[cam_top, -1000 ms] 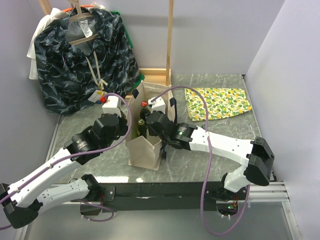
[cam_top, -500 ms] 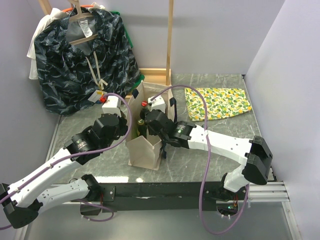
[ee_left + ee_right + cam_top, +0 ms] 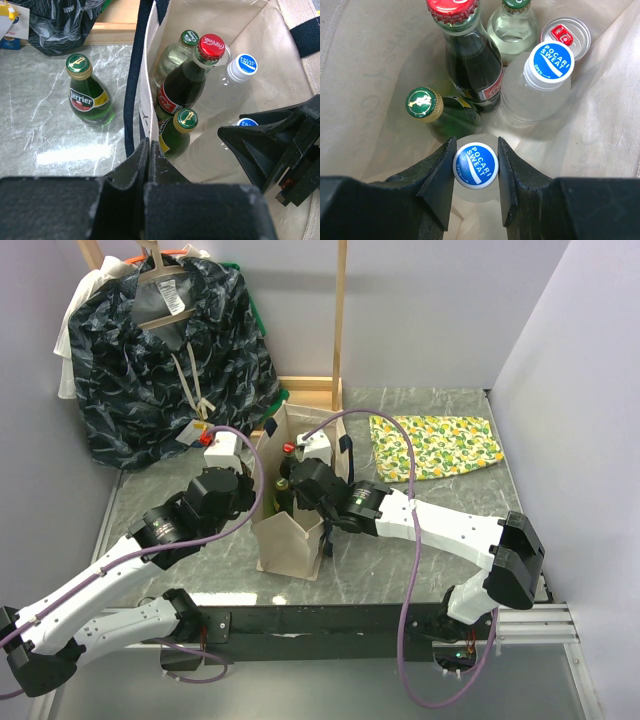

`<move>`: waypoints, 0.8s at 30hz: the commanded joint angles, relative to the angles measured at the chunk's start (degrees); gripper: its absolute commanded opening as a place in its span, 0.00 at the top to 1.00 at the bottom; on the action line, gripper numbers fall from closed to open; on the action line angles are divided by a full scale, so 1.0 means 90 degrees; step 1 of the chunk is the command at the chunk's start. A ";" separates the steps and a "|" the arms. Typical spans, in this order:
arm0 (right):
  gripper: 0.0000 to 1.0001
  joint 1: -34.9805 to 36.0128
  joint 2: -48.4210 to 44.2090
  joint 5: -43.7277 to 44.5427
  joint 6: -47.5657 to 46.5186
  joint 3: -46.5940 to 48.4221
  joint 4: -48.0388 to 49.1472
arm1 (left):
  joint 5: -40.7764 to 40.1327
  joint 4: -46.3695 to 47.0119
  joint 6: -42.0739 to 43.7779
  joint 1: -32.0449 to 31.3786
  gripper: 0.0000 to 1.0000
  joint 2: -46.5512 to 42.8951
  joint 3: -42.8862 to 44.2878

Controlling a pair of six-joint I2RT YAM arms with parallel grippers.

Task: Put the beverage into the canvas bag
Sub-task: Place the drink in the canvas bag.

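Observation:
The beige canvas bag [image 3: 292, 538] stands open in the middle of the table. My left gripper [image 3: 148, 143] is shut on its left wall [image 3: 145, 95], pinching the rim. My right gripper [image 3: 475, 150] is down inside the bag, shut on the blue cap of a clear Pocari Sweat bottle [image 3: 475, 165], the beverage. Around it in the bag stand a second Pocari Sweat bottle [image 3: 540, 80], a Coca-Cola bottle [image 3: 470, 55], a green Perrier bottle [image 3: 432, 111], a pale green-capped bottle [image 3: 512, 25] and a can [image 3: 566, 35]. In the top view the right gripper [image 3: 297, 483] is over the bag's mouth.
Another green Perrier bottle [image 3: 87, 95] stands on the marble table just left of the bag. A dark patterned garment [image 3: 165, 350] hangs at the back left. A yellow-green printed cloth [image 3: 435, 445] lies at the back right. A wooden frame [image 3: 340, 330] rises behind the bag.
The right arm has stayed in place over the bag. The left arm and the bag have not moved, and both grips are unchanged.

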 commanded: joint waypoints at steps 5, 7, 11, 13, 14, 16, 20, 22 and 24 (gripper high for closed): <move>0.56 -0.0063 -0.0138 0.0068 0.0161 -0.0012 -0.0217 | -0.0149 0.0159 0.0089 0.0012 0.99 -0.0057 0.0048; 0.55 -0.0053 -0.0138 0.0049 0.0151 -0.0003 -0.0207 | -0.0149 0.0159 0.0099 0.0012 0.99 -0.0057 0.0058; 0.44 -0.0053 -0.0128 0.0029 0.0151 -0.0003 -0.0217 | -0.0159 0.0149 0.0079 0.0012 0.99 -0.0057 0.0058; 0.41 -0.0043 -0.0138 0.0029 0.0151 -0.0003 -0.0217 | -0.0159 0.0139 0.0079 0.0012 0.99 -0.0057 0.0058; 0.39 -0.0053 -0.0157 0.0039 0.0151 -0.0012 -0.0227 | -0.0159 0.0139 0.0079 0.0021 0.99 -0.0057 0.0048; 0.38 -0.0063 -0.0187 0.0058 0.0160 -0.0022 -0.0217 | -0.0159 0.0149 0.0079 0.0012 0.99 -0.0057 0.0048; 0.37 -0.0053 -0.0284 0.0048 0.0151 -0.0042 -0.0168 | -0.0159 0.0149 0.0079 0.0012 0.99 -0.0057 0.0048; 0.37 -0.0053 -0.0333 0.0078 0.0151 -0.0042 -0.0158 | -0.0159 0.0149 0.0079 0.0012 0.99 -0.0057 0.0048; 0.37 -0.0063 -0.0382 0.0126 0.0151 -0.0042 -0.0149 | -0.0159 0.0139 0.0079 0.0012 0.99 -0.0067 0.0039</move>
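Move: The right hand, inside the canvas bag, already grips the Pocari bottle by its cap; the bag's middle is straight below, about 10 cm down. The Coca-Cola bottle stands about 7 cm ahead and 3 cm left, the second Pocari bottle about 8 cm ahead and 1 cm right, and the bagged Perrier 2 cm ahead and 4 cm left, their middles 8 to 13 cm down. From the left hand, on the left rim, the bag's middle is level, 9 cm right and 14 cm down. The right hand opens its fingers from the Pocari bottle's cap, widening from under half to nearly two thirds open and releasing its pinch, while it settles about half a centimetre down into the bag with hardly any turn and then stays there astride the bottle top. The left hand keeps still with its fingers shut on the left rim, holding the bag open. ##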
